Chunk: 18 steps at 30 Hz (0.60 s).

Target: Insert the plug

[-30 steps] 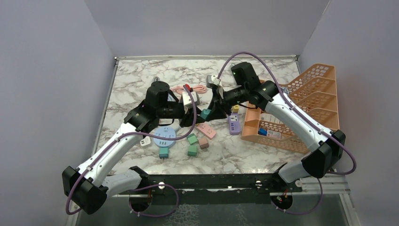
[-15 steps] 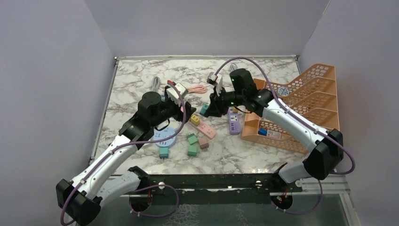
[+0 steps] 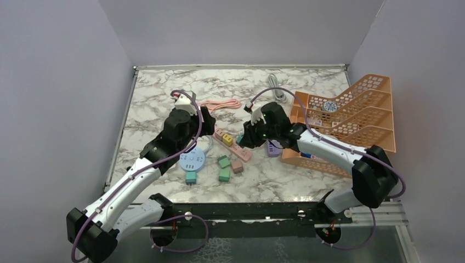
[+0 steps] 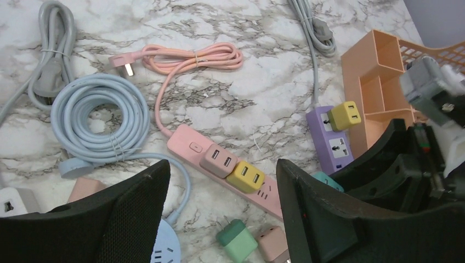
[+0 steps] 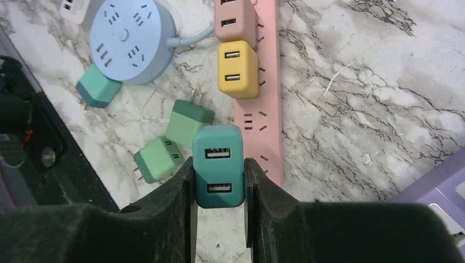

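Note:
A teal two-port plug point(image 5: 218, 172) is clamped between the fingers of my right gripper point(image 5: 218, 164), which is shut on it. It hangs just left of the free slots near the end of the pink power strip point(image 5: 257, 109). A pink plug point(image 5: 234, 19) and a yellow plug point(image 5: 238, 70) sit in the strip farther along. From above, my right gripper point(image 3: 245, 139) is over the strip point(image 3: 241, 152). My left gripper point(image 4: 222, 181) stands open and empty, above the table to the left of the strip point(image 4: 189, 145).
A round blue socket point(image 3: 192, 160) lies left of the strip, with loose green plugs point(image 3: 224, 161) and a brownish one point(image 3: 237, 166) in front. A purple strip point(image 4: 329, 142) carrying a yellow plug lies by the orange basket point(image 3: 351, 120). Coiled cables lie behind.
My left gripper has opened and pulled back to the left, away from the strip. My right arm has come down and nearer with the teal plug, over the strip's end.

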Available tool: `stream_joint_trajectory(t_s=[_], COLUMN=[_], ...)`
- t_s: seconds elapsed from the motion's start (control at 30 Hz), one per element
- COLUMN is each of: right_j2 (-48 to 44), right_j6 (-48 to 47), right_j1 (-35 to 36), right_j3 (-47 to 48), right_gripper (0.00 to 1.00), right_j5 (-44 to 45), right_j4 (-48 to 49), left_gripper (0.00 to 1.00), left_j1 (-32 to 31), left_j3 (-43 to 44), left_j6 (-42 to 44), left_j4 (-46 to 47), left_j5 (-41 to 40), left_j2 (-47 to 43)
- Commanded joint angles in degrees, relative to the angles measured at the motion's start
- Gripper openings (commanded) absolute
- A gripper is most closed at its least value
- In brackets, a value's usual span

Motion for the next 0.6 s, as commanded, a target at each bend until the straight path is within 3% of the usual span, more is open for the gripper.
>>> stream_joint_trajectory(t_s=[0.0,0.57], right_j2=[3.02,9.97], right_j6=[2.33,-0.32], right_j1=[3.38,6.93], right_j3=[-1.31,-0.35], right_gripper=[0.01,0.01], right_j5=[9.44,17.23], right_j4=[7.74,11.92], left_gripper=[0.73,0.73], left_j1=[-0.10,-0.10], left_j3=[-0.66,-0.58], left_j6=[-4.71,-4.09], left_j4=[-1.49,-1.93], left_j5=[-5.10,-5.61], left_j2=[-2.36,-2.09])
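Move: Below the right hand, which already holds the teal plug, the free socket of the pink power strip lies some 9 cm down, about 2 cm ahead and 2 cm left. The yellow plug stands 3 cm left of that socket and 2 cm farther out, with the pink plug another 3 cm left and 2 cm out beyond the yellow one. A green plug lies about 6 cm back and 5 cm left of the socket. From the left hand the socket is roughly level ahead, 9 cm right and 18 cm below. Sinking about 5.5 cm, the right hand carries the gripped teal plug down towards the free socket beside the yellow plug, drifting 2 cm left and then 1.5 cm forward to line up. Its wrist tips the fingers some 10 degrees, mostly more steeply downward; they keep their hold and the hand is still descending at the end. ##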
